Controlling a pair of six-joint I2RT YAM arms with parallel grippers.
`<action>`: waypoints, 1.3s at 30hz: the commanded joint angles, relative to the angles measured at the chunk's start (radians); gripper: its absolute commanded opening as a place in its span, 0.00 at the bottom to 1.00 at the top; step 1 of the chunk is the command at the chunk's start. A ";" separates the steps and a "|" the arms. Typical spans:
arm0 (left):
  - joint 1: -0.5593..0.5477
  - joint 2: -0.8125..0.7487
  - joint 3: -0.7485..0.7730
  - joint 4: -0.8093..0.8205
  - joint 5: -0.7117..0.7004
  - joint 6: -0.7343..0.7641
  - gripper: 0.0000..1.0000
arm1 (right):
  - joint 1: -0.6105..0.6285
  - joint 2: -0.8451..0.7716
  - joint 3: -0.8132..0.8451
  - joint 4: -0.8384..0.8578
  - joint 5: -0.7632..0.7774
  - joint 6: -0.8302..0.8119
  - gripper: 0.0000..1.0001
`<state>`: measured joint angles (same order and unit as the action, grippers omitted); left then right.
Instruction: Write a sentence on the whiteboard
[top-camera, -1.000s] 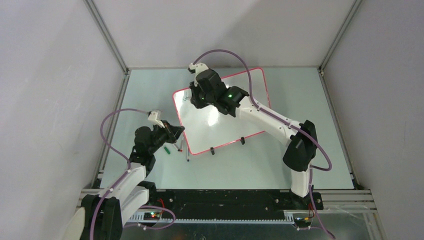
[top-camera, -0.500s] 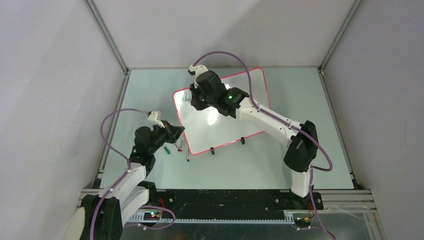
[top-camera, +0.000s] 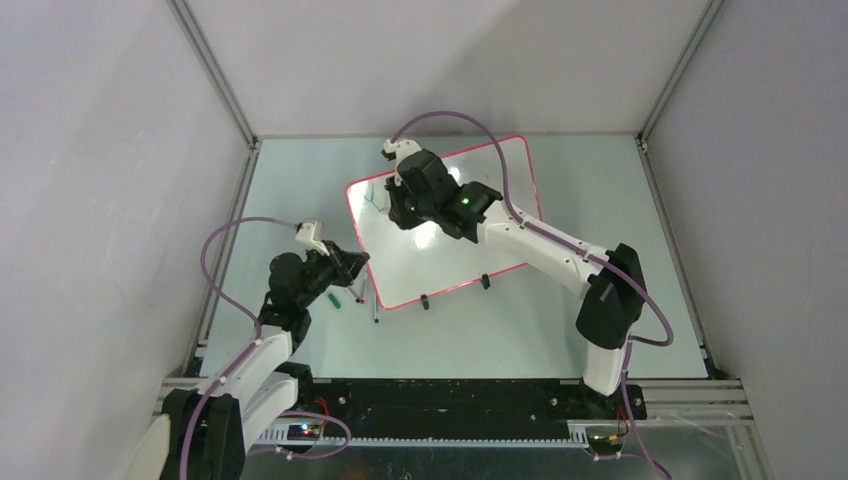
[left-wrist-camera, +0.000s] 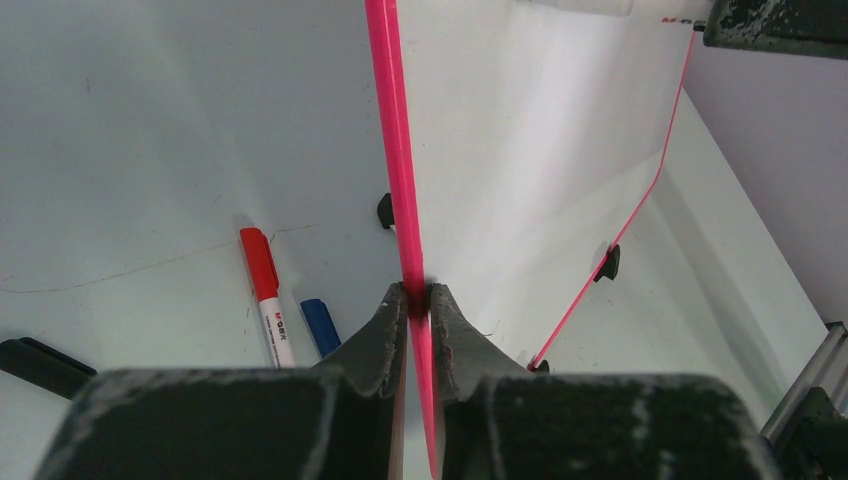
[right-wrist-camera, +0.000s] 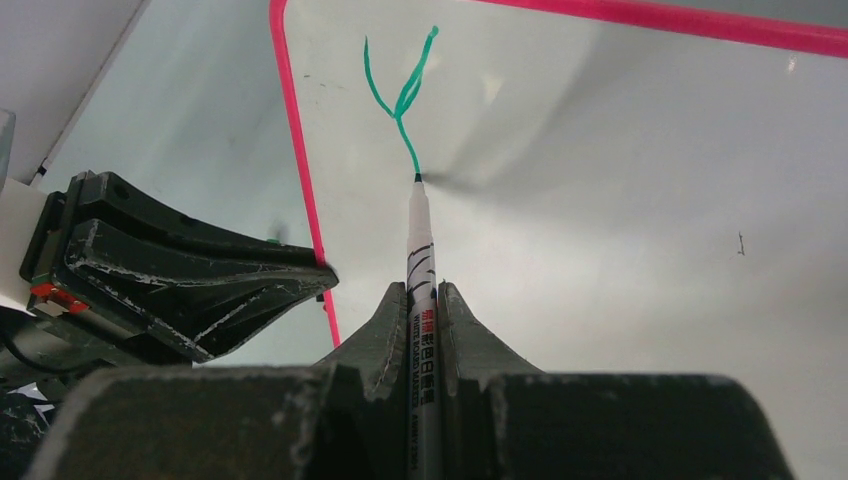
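The whiteboard (top-camera: 440, 265), glossy white with a thin pink-red rim, lies tilted on the table. My left gripper (left-wrist-camera: 420, 295) is shut on its rim at the near left edge (top-camera: 352, 262). My right gripper (right-wrist-camera: 423, 290) is shut on a white marker (right-wrist-camera: 419, 240) over the board's far left corner (top-camera: 402, 205). The marker's tip touches the board at the foot of a teal-green Y-shaped stroke (right-wrist-camera: 400, 95). That stroke is the only part of the sentence showing, and it appears small in the top view (top-camera: 372, 200).
A red-capped marker (left-wrist-camera: 265, 290) and a blue cap (left-wrist-camera: 320, 325) lie on the table just left of the board. A green cap (top-camera: 333, 299) rests near the left gripper. Two black clip feet (top-camera: 425, 301) (top-camera: 486, 282) sit on the board's near edge. Walls enclose the table.
The right wrist has shifted a little to the right and toward me, uncovering the green stroke near the board's far left corner. The left arm has not moved.
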<state>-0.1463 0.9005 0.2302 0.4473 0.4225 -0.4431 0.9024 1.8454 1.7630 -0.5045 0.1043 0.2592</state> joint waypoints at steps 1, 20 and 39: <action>0.000 -0.005 0.028 0.009 0.023 0.033 0.00 | 0.005 -0.047 -0.018 -0.001 0.014 0.003 0.00; 0.010 -0.150 0.036 -0.087 -0.112 -0.005 0.74 | -0.105 -0.332 -0.242 0.167 -0.156 0.025 0.00; 0.138 0.022 0.074 0.253 -0.021 -0.135 0.94 | -0.187 -0.432 -0.301 0.248 -0.263 0.010 0.00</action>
<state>-0.0639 0.8143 0.2470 0.5255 0.2501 -0.5213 0.7246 1.4616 1.4586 -0.3191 -0.1150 0.2771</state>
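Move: The marker in my right hand already has its tip on the whiteboard, at the foot of the green Y, whose middle is about 6 cm ahead, 6 left and 2 below. The blank patch beside it lies some 5 cm ahead, 4 right and 2 up. My left hand pinches the whiteboard's left edge right at its fingertips; from there the green cap lies on the table roughly 8 cm back, 9 left and 12 below. I ease my right hand back and slightly down by half a centimetre, then lift the marker off the whiteboard, about 8 cm up and as far right, tilting some 15 degrees and keeping my grip. Meanwhile my left fingers open wide off the edge; that hand climbs about 6 cm and swings left, then pushes forward while dipping a little. ##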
